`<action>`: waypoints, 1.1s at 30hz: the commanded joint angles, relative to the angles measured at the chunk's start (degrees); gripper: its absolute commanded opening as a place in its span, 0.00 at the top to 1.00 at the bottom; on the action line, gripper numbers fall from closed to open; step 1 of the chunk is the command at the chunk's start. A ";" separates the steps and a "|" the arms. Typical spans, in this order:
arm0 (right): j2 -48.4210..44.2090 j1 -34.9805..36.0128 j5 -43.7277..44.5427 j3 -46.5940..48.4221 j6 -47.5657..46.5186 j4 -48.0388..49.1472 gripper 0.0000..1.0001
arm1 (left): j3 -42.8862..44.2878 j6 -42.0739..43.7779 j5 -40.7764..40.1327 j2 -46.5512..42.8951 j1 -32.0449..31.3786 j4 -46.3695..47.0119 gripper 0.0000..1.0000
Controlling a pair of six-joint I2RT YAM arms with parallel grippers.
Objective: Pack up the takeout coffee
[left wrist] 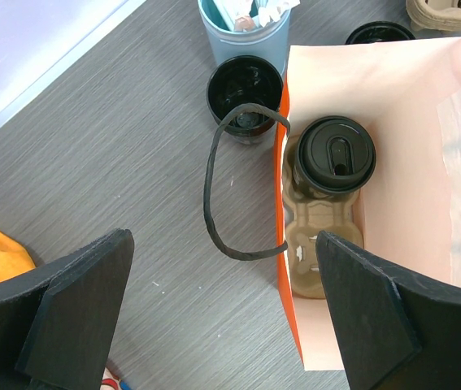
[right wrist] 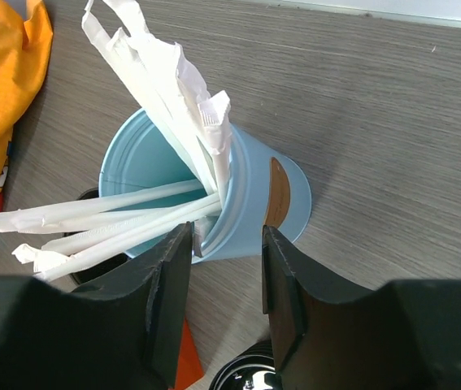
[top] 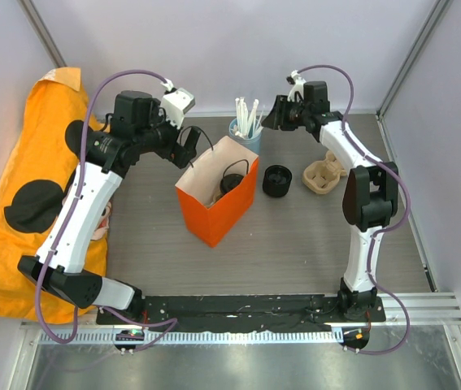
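An orange paper bag (top: 218, 213) stands open mid-table, its pale inside (left wrist: 409, 97) facing up. Inside, a coffee cup with a black lid (left wrist: 336, 154) (top: 232, 180) sits in a cardboard carrier (left wrist: 315, 244). The bag's black rope handle (left wrist: 211, 195) loops out over the left wall. My left gripper (left wrist: 222, 305) (top: 188, 148) hovers open over the bag's left edge, holding nothing. My right gripper (right wrist: 223, 284) (top: 275, 114) is open just above a blue tin (right wrist: 250, 203) (top: 245, 134) of wrapped straws (right wrist: 157, 106), with nothing between its fingers.
A black cup (left wrist: 245, 89) stands between the tin and the bag. Another black cup stands right of the bag, with another cardboard carrier (top: 325, 175) beyond it. A yellow cloth (top: 19, 195) covers the table's left side.
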 commanded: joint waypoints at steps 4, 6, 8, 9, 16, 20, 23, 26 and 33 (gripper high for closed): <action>-0.70 1.76 -1.17 0.30 0.57 3.86 0.58 | 1.11 -0.76 0.91 0.07 0.31 0.51 0.00; -0.44 2.03 -1.08 0.47 0.48 3.86 0.58 | 0.94 -0.67 0.82 -0.11 0.22 0.51 0.00; -0.18 2.38 -0.91 0.73 0.31 3.60 0.60 | 0.67 -0.67 0.82 -0.28 0.31 0.59 0.00; -0.09 2.38 -0.99 0.82 0.39 3.51 0.63 | 0.59 -0.67 0.73 -0.28 0.22 0.59 0.00; -0.35 2.99 0.50 0.74 -1.10 2.28 0.69 | 0.50 -0.67 0.64 -0.64 0.40 0.59 0.00; -0.61 2.99 1.20 0.56 -1.54 2.11 0.74 | 0.50 -0.67 0.91 -0.55 0.40 0.68 0.00; -0.61 2.99 1.38 0.65 -1.63 2.02 0.84 | 0.41 -0.67 0.91 -0.55 0.40 0.59 0.00; -0.79 3.08 1.91 0.65 -2.24 1.49 0.89 | 0.41 -0.76 0.82 -0.72 0.40 0.59 0.00; -2.19 3.08 1.03 2.14 -1.72 0.35 0.96 | 0.67 -0.76 0.91 -0.64 0.49 0.59 0.00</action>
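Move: The straws aimed at stand in the blue cup some 4 cm to the right hand's left and 2 cm ahead, their exposed lengths about 2 cm below its half-open fingers. The lidded black cup stands about 11 cm back and 2 cm right of the hand, 12 cm lower; the paper bag is roughly 16 cm back and 16 cm left. From the left hand, the straws lie about 20 cm ahead, 15 cm right and 17 cm below. At the right edge of the blue cup, the right fingertips seem to come against the base of the leaning straws. The right hand slides about 2.5 cm left and barely back towards them at nearly constant height, then holds its place while the fingers go from about half open to almost shut. Whether a straw is caught between the tips can't be clearly seen. ##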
